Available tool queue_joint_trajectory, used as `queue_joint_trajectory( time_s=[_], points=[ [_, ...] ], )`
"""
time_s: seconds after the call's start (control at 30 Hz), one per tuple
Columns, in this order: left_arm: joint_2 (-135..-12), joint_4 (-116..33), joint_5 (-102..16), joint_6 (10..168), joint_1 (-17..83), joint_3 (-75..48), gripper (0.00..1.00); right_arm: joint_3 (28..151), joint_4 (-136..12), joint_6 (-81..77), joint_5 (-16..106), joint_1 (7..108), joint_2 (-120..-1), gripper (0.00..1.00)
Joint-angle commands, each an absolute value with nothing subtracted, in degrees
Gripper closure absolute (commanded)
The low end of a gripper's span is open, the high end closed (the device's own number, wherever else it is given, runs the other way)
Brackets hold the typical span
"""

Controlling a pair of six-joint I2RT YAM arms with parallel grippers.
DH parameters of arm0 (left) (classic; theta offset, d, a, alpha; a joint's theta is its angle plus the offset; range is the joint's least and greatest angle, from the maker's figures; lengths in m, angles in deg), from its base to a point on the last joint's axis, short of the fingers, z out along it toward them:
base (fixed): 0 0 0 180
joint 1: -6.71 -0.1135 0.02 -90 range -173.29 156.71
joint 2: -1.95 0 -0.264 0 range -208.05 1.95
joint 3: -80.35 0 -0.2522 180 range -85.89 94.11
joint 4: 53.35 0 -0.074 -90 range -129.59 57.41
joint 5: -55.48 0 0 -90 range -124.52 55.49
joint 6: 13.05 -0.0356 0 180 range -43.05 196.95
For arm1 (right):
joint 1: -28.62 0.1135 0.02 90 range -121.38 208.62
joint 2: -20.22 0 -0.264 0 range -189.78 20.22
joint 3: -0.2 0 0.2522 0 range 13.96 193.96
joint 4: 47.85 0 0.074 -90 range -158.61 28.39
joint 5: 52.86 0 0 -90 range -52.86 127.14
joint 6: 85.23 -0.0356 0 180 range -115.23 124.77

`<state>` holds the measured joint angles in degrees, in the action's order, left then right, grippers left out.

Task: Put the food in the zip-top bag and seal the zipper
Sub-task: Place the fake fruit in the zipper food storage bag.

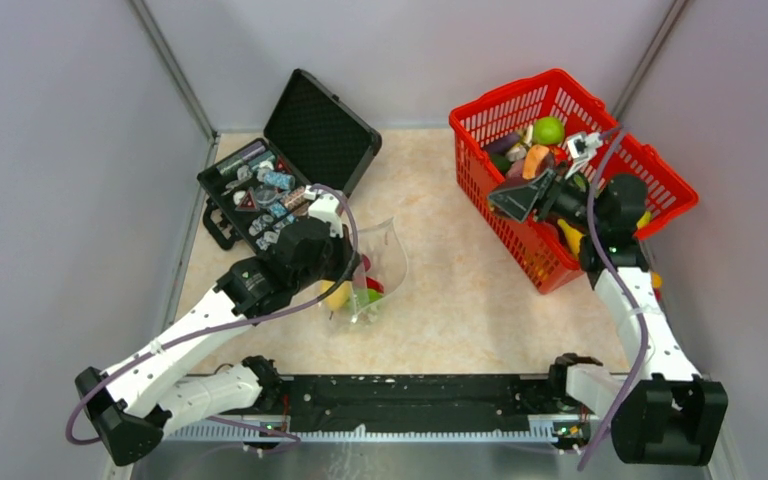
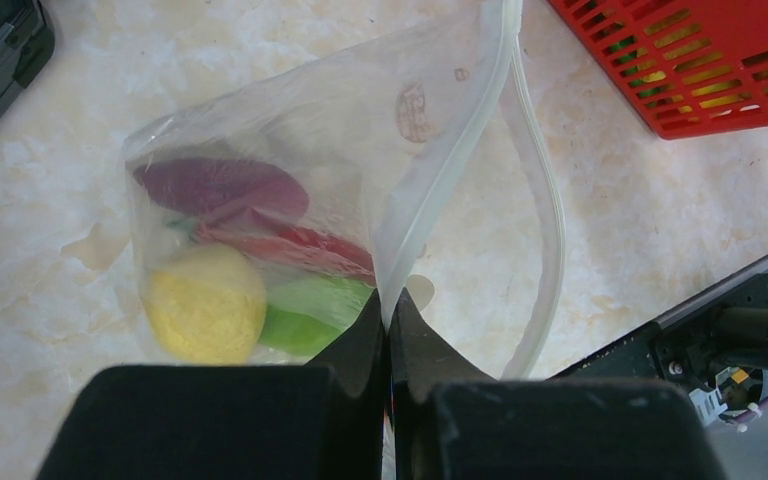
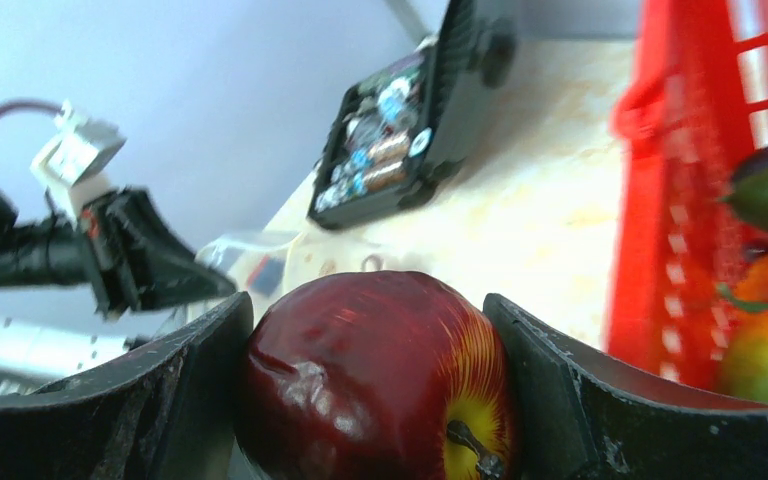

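Note:
The clear zip-top bag is held up by its rim with its mouth open. In the left wrist view the bag holds a purple piece, a red piece, a yellow fruit and a green piece. My left gripper is shut on one side of the whitish zipper strip; the other side bows away. My right gripper is shut on a dark red apple. It hovers at the red basket's left wall.
The red mesh basket at the back right holds several more toy fruits and vegetables. An open black case of small metal parts stands at the back left, close behind my left arm. A black rail runs along the near edge.

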<state>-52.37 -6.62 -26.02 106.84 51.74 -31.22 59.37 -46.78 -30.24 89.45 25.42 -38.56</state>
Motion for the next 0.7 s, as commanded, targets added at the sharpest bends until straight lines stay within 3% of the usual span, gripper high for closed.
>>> queue_joint_trajectory(
  time_s=[0.0, 0.2, 0.67],
  points=[
    [-52.7, -9.5, -26.4, 106.7, 51.7, -31.0, 1.00, 62.0, -48.3, -25.3, 94.8, 31.2, -37.6, 0.83],
    [-52.6, -9.5, -26.2, 106.7, 51.7, -31.0, 1.00, 64.1, -54.2, -19.6, 92.7, 40.2, -37.5, 0.83],
    [-52.3, -10.6, -30.9, 106.8, 51.7, -29.4, 1.00, 67.4, -62.1, 0.1, 63.1, 69.4, -38.9, 0.82]
  ],
)
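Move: The bag's open mouth is what the apple in the right gripper is bound for: about 25 cm to that hand's left, 12 cm back and some 14 cm lower. The red basket's middle lies roughly 16 cm right and 6 cm ahead of the right hand, 20 cm below it; the yellow fruit in the bag is about 35 cm left, 19 cm back and 27 cm down. From the left hand, the mouth is some 6 cm right, level fore and aft, 5 cm below. The dark red apple, still pinched in the right gripper, is carried off the basket's left edge towards the bag's open mouth, about 14 cm left and 10 cm back in one steady sweep, while the wrist swings some 25 degrees counter-clockwise and rolls a little. The left hand stays put, its shut fingers keeping hold of the bag's rim. ##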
